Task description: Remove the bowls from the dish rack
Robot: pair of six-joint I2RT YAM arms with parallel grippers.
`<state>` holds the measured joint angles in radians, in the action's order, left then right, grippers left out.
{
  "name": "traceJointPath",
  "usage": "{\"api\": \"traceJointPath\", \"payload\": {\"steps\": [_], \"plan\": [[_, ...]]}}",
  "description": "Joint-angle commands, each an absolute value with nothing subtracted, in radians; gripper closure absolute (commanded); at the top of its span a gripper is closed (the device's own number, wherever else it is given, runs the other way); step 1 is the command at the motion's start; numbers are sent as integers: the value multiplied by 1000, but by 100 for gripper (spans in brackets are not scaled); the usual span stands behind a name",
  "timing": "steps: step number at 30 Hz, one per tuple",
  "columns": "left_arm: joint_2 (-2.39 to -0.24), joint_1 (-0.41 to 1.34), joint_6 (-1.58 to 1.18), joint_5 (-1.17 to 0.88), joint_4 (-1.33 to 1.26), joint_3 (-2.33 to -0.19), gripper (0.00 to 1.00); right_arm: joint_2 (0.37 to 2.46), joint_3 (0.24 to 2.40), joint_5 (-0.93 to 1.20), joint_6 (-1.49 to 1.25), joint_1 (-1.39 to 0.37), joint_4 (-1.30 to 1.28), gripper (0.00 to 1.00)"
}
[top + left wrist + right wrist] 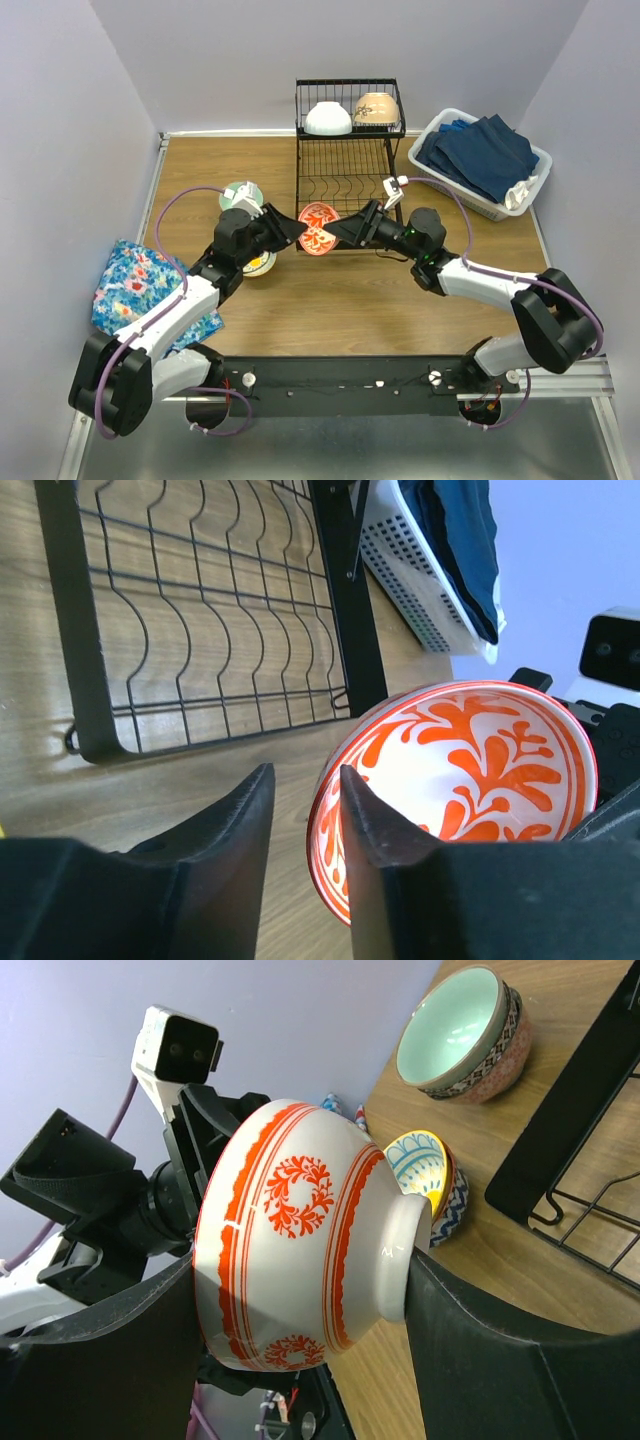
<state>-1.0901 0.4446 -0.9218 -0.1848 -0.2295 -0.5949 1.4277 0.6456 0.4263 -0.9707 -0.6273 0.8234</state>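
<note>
A white bowl with red-orange pattern point(318, 228) hangs on its side just in front of the black wire dish rack point(345, 175). My right gripper point(336, 232) is shut on it, one finger on the rim side and one on the foot point(300, 1260). My left gripper point(298, 232) is closing on the bowl's rim point(305, 775); the orange bowl point(480, 760) faces it. A white bowl point(328, 118) and a beige bowl point(377, 108) sit on the rack's raised shelf. A mint-green bowl point(241, 195) stacked in a pink one and a yellow-inside zigzag bowl point(259, 263) stand on the table at left.
A white plastic basket point(535, 160) of blue cloths stands right of the rack. A blue floral cloth point(135, 285) lies at the left table edge. The rack's lower tray point(60, 610) holds nothing in view. Walls close in on three sides.
</note>
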Motion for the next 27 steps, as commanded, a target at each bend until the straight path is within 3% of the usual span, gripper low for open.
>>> {"api": "traceJointPath", "payload": {"steps": [1,7,15,16,19,23,25,27], "plan": [[-1097,459,-930,-209,-258,-569,62,1374,624,417,-1006,-634,943,71],[-1108,468,-925,-232,-256,-569,70,1365,607,397,-1012,-635,953,71],[-1101,471,-904,-244,-262,-552,100,1390,607,397,-1031,-637,977,70],[-1095,471,-900,-241,-261,-551,100,1391,607,397,-1031,-635,980,70],[-1060,469,-874,-212,-233,-543,100,1402,615,399,-1025,-635,973,63],[-1005,457,-835,-143,-166,-540,100,1405,627,399,-985,-637,930,38],[-983,443,-819,-137,-130,-540,100,1413,635,396,-976,-635,908,32],[-973,414,-819,-144,-111,-535,100,1416,643,396,-959,-635,894,19]]}}
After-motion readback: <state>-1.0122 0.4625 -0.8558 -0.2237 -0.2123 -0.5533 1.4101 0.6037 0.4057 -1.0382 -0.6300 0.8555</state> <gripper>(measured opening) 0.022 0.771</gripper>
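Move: The red-and-white bowl, still held on its side by the right hand, has its middle about 5 cm to the right of the left hand point and level with it; from the right hand, it lies about 2 cm left and 1 cm ahead. From the left hand, the patterned bowls sit some 12 cm left, 5 cm back and 14 cm down, the green bowl stack roughly 16 cm left and 9 ahead, and the rack's lower tray 12 cm right and 11 ahead, both also well below. The bowl's near-left rim, already between the left hand's parted fingers, gets pinched as they close from under half open to shut. That hand eases back about 2 cm in all, first also drifting about 1 cm right, then as far left again once closed. The right hand keeps its grip, nearly in place, its wrist turning barely 5 degrees. ##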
